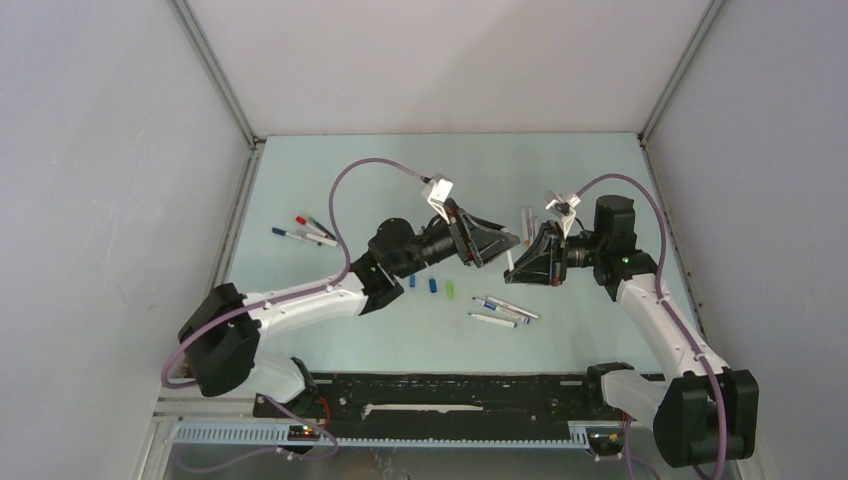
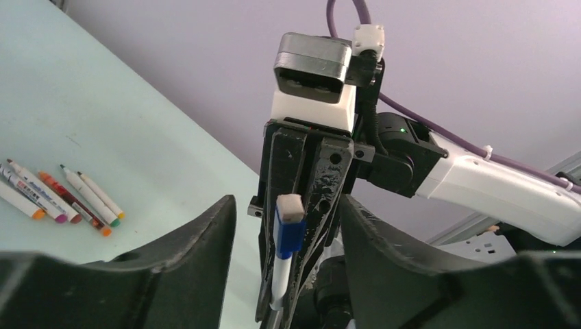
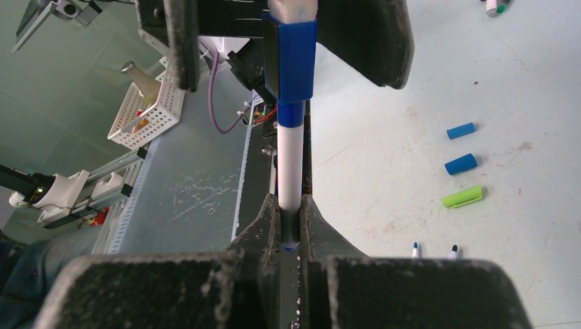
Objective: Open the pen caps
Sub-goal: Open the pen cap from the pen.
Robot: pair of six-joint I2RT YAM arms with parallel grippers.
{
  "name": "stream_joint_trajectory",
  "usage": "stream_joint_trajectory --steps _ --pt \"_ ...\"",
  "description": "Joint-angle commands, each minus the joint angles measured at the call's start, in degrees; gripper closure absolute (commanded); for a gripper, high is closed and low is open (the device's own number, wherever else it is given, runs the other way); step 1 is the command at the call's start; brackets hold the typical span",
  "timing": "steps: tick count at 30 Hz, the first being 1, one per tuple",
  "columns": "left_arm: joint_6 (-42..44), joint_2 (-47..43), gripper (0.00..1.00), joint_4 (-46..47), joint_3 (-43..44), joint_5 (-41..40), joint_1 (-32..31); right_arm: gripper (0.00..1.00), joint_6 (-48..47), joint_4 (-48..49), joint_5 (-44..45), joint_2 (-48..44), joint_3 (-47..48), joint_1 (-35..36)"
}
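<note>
My right gripper [image 3: 290, 205] [image 1: 518, 268] is shut on the white barrel of a pen [image 3: 289, 164], held above the table. The pen's blue cap [image 3: 296, 58] [image 2: 289, 236] is on the barrel and points at the left arm. My left gripper [image 2: 288, 205] [image 1: 505, 240] is open, with one finger on each side of that cap and a gap on both sides. Two loose blue caps [image 3: 460, 130] [image 3: 460, 164] and a green cap [image 3: 462, 197] lie on the table below, also visible from the top as blue caps [image 1: 412, 283] [image 1: 433, 286] and the green cap [image 1: 450, 289].
Uncapped pens [image 1: 500, 310] lie near the loose caps. A group of uncapped pens [image 2: 62, 195] lies on the table at the far side. Capped pens [image 1: 305, 232] lie at the left. A white basket [image 3: 147, 110] stands off the table.
</note>
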Motion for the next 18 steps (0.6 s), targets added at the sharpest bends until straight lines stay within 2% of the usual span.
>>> stream_joint_trajectory --steps 1,6,9,11,12,14,15,18 --pt "-0.9 0.9 0.47 1.9 4.5 2.5 -0.1 1.00 -0.7 0.6 -0.9 0.0 0.3 0.3" --pt "-1.8 2.2 0.70 0.8 5.9 3.8 -0.1 1.00 -0.5 0.6 -0.9 0.3 0.4 0.3" --pt "-1.6 2.3 0.97 0.6 6.0 3.7 -0.1 1.00 -0.6 0.4 -0.8 0.2 0.3 0.3" --pt "-1.5 2.0 1.00 0.6 5.8 2.9 -0.1 1.00 -0.5 0.5 -0.6 0.2 0.4 0.4" --pt "-1.6 1.9 1.00 0.7 5.5 2.5 -0.1 0.96 -0.2 0.7 -0.4 0.2 0.3 0.3" --pt "-1.8 2.1 1.00 1.3 4.9 2.3 -0.2 0.73 1.0 1.6 0.2 -0.1 0.3 -0.1" --pt "-2.1 2.2 1.00 1.5 4.6 2.4 -0.3 0.66 1.9 2.4 0.0 -0.2 0.3 -0.4" --pt "-2.8 3.1 1.00 2.4 4.1 2.6 -1.0 0.61 4.6 4.7 -1.2 -0.7 0.3 -1.9"
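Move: My right hand holds the marker by its lower barrel, leaning forward, with the blue pen cap about 7 cm above that hand and 4 cm ahead. The cap already stands between my open left fingers, about 1 cm to the left hand's right and level with it. On the table about 30 cm below, uncapped pens lie nearly straight under the left hand, 1 cm right; the green cap is about 5 cm ahead and 9 cm left, the nearer blue cap 6 cm ahead and 13 cm left. I shut my left fingers on the pen cap while easing that hand about 1 cm to the right, in along its own fingers, and then hold it there with the cap pinched. Only once it is gripped does my right hand, staying in place, open its fingers to over a third and give up its pinch on the barrel. ##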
